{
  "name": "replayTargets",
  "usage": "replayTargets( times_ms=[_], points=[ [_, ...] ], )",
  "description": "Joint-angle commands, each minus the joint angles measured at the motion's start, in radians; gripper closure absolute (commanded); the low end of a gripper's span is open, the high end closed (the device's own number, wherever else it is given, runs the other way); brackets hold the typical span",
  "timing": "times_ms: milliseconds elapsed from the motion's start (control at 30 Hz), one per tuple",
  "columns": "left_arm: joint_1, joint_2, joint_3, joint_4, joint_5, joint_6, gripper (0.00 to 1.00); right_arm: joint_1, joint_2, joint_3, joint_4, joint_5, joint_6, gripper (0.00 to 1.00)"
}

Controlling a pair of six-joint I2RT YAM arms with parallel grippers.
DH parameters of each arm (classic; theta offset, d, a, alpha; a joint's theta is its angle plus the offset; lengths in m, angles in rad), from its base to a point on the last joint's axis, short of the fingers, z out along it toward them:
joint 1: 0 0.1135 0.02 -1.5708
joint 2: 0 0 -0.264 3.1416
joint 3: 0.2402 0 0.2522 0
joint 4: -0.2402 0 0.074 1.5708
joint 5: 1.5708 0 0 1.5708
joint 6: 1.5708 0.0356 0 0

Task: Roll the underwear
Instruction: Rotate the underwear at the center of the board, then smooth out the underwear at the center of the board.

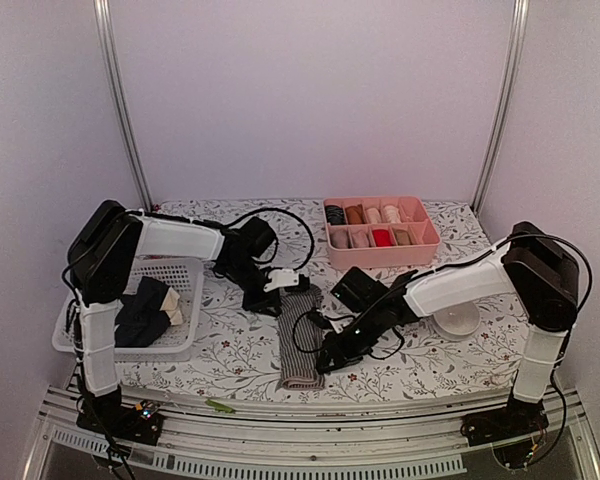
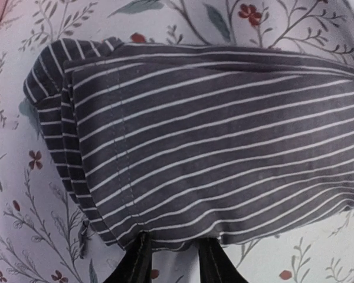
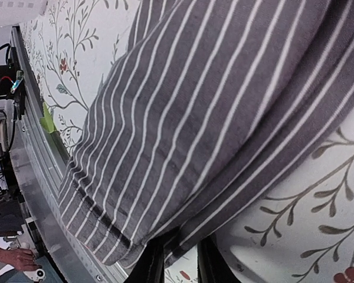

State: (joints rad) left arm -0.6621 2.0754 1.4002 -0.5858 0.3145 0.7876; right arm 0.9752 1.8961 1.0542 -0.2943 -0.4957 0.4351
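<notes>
The grey-and-white striped underwear (image 1: 300, 340) lies as a long folded strip on the flowered table, running from mid-table toward the front edge. My left gripper (image 1: 280, 300) is at its far end. In the left wrist view the striped cloth (image 2: 212, 141) fills the frame and my left gripper (image 2: 174, 239) pinches its puckered edge, the fingertips hidden under the hem. My right gripper (image 1: 325, 360) is at the strip's right side near the front. In the right wrist view the right gripper (image 3: 180, 244) is shut on a fold of the striped cloth (image 3: 212, 106).
A white mesh basket (image 1: 185, 275) at the left holds black and cream garments (image 1: 145, 310). A pink divided tray (image 1: 435, 240) with rolled pieces stands at the back right. A white round dish (image 1: 457, 320) lies right of the strip. The metal front rail (image 3: 29, 177) is close.
</notes>
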Motion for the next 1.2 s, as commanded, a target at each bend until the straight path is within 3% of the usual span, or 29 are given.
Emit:
replayTargets(
  times_ms=[0, 167, 300, 367, 500, 667, 800, 967, 1167],
  points=[
    [-0.056, 0.020, 0.008, -0.026, 0.085, -0.025, 0.72, 0.026, -0.018, -0.065, -0.032, 0.017, 0.077, 0.79],
    [0.015, -0.058, 0.005, -0.004, 0.128, -0.100, 0.66, 0.025, -0.154, -0.035, -0.073, 0.097, 0.094, 0.68],
    [0.111, -0.191, -0.010, 0.059, 0.185, -0.195, 0.58, 0.024, -0.206, 0.031, -0.053, 0.096, 0.119, 0.52],
    [0.144, -0.251, -0.025, 0.094, 0.188, -0.224, 0.45, 0.024, -0.198, 0.061, -0.010, 0.060, 0.137, 0.43],
    [0.182, -0.364, -0.040, 0.170, 0.162, -0.273, 0.05, 0.024, -0.134, 0.118, 0.091, -0.028, 0.173, 0.32],
    [0.215, -0.460, -0.051, 0.281, 0.094, -0.355, 0.04, 0.030, 0.027, 0.183, 0.189, -0.224, 0.215, 0.29],
    [0.224, -0.514, -0.091, 0.341, 0.074, -0.407, 0.04, 0.036, 0.121, 0.089, 0.382, -0.356, 0.288, 0.28],
    [0.223, -0.547, -0.150, 0.364, 0.083, -0.447, 0.04, 0.014, 0.204, -0.056, 0.551, -0.372, 0.369, 0.28],
    [0.225, -0.505, -0.161, 0.308, 0.074, -0.496, 0.04, -0.044, 0.325, -0.047, 0.667, -0.412, 0.415, 0.28]
  ],
)
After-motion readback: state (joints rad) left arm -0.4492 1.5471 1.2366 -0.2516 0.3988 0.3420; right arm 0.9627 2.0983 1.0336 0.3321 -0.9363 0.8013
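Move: The striped underwear is already pinched by both hands at opposite edges. Its middle lies about 8 cm back and 5 cm right of the left hand, and about 8 cm ahead and 4 cm left of the right, at table level. The laundry basket is some 27 cm left of the left hand, level with it; the pink organizer about 21 cm ahead and 22 cm right. From the right hand, the white bowl is roughly 26 cm right and 14 cm ahead. Back a couple of centimetres go both hands, still pinching the underwear, then the fingers open and come free. The left climbs about 25 cm, clearing away forward and leftward, opening wide and swinging its fingers up towards the right. The right lifts about 10 cm, crosses some 7 cm left over the cloth and drops again at its near left edge, fingers open and tipping some 30 degrees to point more leftward. ##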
